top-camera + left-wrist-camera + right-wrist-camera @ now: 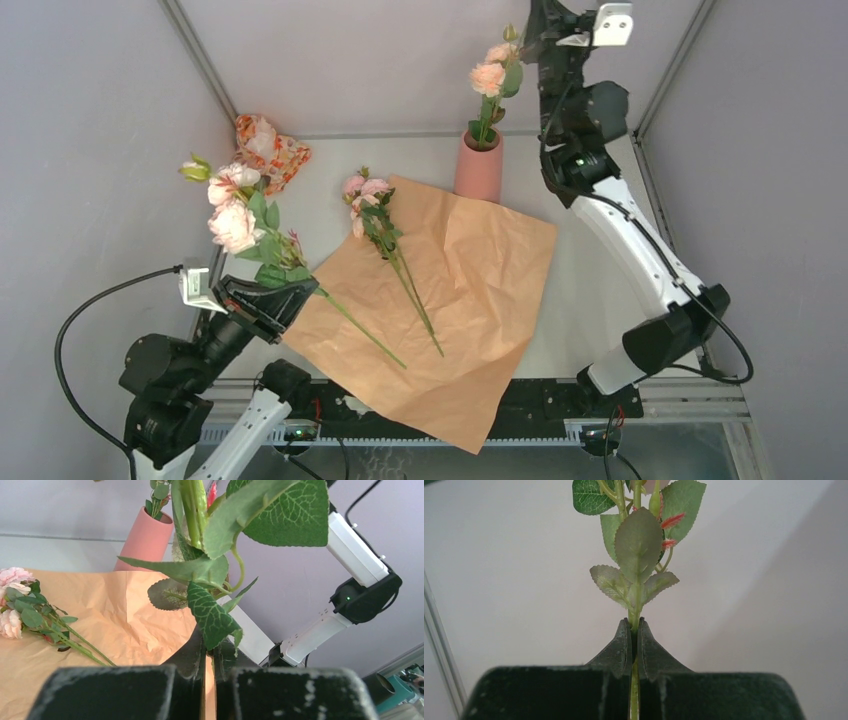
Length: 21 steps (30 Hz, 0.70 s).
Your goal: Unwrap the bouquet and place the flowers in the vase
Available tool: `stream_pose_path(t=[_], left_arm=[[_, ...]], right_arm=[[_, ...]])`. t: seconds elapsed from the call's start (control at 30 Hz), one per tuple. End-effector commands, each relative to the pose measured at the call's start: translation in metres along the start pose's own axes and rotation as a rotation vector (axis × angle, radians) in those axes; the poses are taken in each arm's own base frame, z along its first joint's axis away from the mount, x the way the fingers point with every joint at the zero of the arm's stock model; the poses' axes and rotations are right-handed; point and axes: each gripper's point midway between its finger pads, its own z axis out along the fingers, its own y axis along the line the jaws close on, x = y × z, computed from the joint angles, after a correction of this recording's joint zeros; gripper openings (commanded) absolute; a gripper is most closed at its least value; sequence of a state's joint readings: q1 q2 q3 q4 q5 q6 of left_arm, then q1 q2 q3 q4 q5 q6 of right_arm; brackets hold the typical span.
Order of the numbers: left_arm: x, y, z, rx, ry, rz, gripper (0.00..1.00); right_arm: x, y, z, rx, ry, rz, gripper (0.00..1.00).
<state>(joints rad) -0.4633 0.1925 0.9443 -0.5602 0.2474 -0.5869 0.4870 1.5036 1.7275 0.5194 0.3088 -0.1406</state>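
The bouquet's tan-orange paper lies unfolded flat on the table. My left gripper is shut on the stem of a pink flower spray, which slants up off the paper's left edge. In the left wrist view the jaws pinch that stem under its green leaves. My right gripper is shut on a flower whose stem is up in the air, out of the salmon-pink vase. Its fingers clamp the green stem. Another pink flower lies on the paper.
A small orange-and-white floral-patterned bundle lies at the back left corner. The paper's near corner hangs over the table's front edge. Grey walls close in the table on three sides. The right arm reaches high above the vase.
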Motion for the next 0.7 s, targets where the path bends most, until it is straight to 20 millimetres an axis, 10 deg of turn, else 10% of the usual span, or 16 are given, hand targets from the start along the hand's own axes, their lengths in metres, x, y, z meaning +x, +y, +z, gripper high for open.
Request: stream_pose_path(t=[0.0, 0.37, 0.67], left_arm=[[-0.003, 0.0, 0.012, 0.009, -0.001, -0.008, 0.06], [0.003, 0.007, 0.024, -0.006, 0.028, -0.01, 0.06], [0.003, 0.005, 0.026, 0.01, 0.025, -0.017, 0.06]], right_arm=[[0.015, 0.007, 0.013, -0.022, -0.004, 0.059, 0.0], [0.132, 0.001, 0.012, 0.013, 0.161, 0.024, 0.0], [0.17, -0.001, -0.023, 0.001, 0.267, 0.053, 0.0]])
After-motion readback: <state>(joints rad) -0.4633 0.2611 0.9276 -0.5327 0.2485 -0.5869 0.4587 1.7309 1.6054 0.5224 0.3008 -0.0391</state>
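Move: Some 10 cm ahead of the right hand and 6 cm to its left stands the vase, its middle nearly 50 cm below and its mouth about 37 cm below. The standing flower in it has its middle in nearly the same spot, only about 24 cm below. The lying flower is roughly level with the hand, 26 cm to its left and some 60 cm below. From the left hand the vase lies about 42 cm ahead, 28 cm right and 27 cm below. Sinking some 16 cm while reaching about 11 cm forward and a little left, the right hand brings its held flower from high up towards the vase mouth, the forward reach fading as the descent carries on. Its fingers stay shut on the stem and tip down by nearly 20 degrees. The left hand keeps its own flower and shifts about 2 cm forward. ##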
